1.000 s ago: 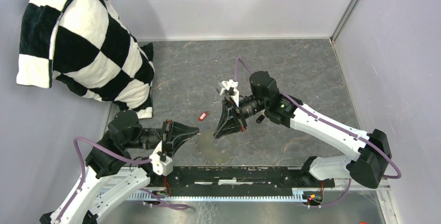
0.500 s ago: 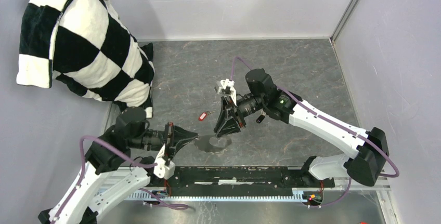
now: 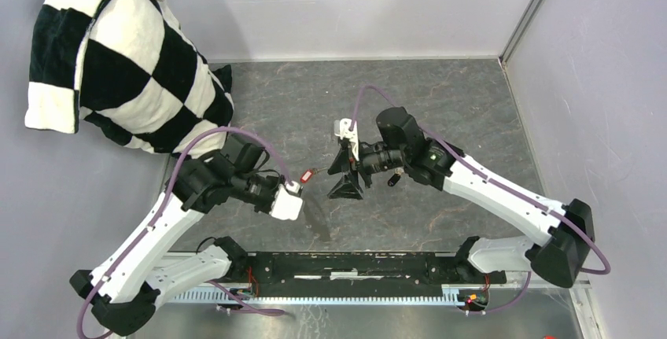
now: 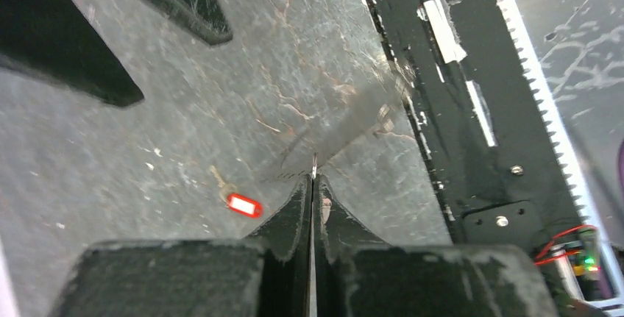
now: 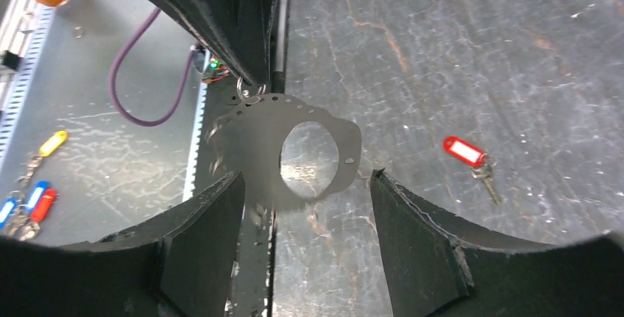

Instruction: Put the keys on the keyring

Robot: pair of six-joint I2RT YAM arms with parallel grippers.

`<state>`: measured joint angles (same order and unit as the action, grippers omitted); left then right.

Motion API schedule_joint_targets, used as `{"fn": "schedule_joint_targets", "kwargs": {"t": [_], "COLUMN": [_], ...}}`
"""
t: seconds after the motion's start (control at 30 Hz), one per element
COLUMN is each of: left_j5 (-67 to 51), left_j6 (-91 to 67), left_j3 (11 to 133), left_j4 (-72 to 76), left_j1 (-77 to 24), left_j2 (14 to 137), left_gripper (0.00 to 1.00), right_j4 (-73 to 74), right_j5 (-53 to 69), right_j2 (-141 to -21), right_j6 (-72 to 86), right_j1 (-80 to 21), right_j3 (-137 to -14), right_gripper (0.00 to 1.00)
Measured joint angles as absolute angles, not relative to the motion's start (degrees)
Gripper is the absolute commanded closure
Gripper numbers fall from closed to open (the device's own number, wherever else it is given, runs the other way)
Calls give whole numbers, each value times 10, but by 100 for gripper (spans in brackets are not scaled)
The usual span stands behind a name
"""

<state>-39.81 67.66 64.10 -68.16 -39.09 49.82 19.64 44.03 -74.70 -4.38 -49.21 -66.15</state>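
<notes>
The keyring is a thin flat silvery loop with small holes round its rim. It hangs above the table from my left gripper, which is shut on a small wire ring at its edge. From above it is only a grey blur below the left wrist. My right gripper is open, its fingers on either side of the ring's lower edge and apart from it; the top view shows the right gripper just right of the ring. A key with a red tag lies flat on the table.
A black-and-white chequered cushion leans in the back left corner. The black base rail runs along the near edge. Several coloured key tags lie on the metal surface beyond that rail. Grey walls close the back and right.
My right gripper has opened and let go of the keyring. The left gripper has moved down and turned, staying shut on the small wire ring.
</notes>
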Motion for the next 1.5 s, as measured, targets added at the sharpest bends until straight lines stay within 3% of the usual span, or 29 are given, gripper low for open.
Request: {"fn": "schedule_joint_targets", "kwargs": {"t": [0.23, 0.4, 0.87, 1.1, 1.33, 1.5], "left_j5": [-389, -389, -389, -390, -389, -391], "left_j6": [558, 514, 499, 499, 499, 500], "left_j3": [650, 667, 670, 670, 672, 672], "left_j4": [-668, -658, -643, -642, -643, -642], "left_j1": [-391, -391, -391, -391, -391, -391], "left_j2": [529, 538, 526, 518, 515, 514], "left_gripper": [98, 98, 98, 98, 98, 98], "right_j4": [90, 30, -39, -43, -43, -51], "right_j5": [356, 330, 324, 330, 337, 339], "right_j2": [-672, -667, -703, -711, -731, -734], "right_j6": [-71, -87, -69, -56, -45, -36], "right_j1": [-552, -596, -617, -618, -618, -618], "right_j3": [-582, -569, -552, -545, -545, -545], "right_gripper": [49, 56, 59, 67, 82, 81]}}
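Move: The right hand's open fingers face the keyring, which the left fingertips already pinch; it lies about 6 cm left, 5 cm back and 3 cm below the right hand, right at the left hand's tips, 1 cm right and 1 cm down. The grey plate hangs from it, some 6 cm lower. The red-tagged key lies on the table, roughly 5 cm left, 9 cm ahead and 25 cm below the right hand. The right hand swings left and back, about 6 cm in all, arching up some 3 cm before sinking again onto the keyring at the left fingertips, its wrist turning about 15 degrees while the wide-open fingers close to a narrow gap around the ring. The left hand keeps its pinch, turns about 15 degrees and lifts the ring roughly 2 cm to meet it. ##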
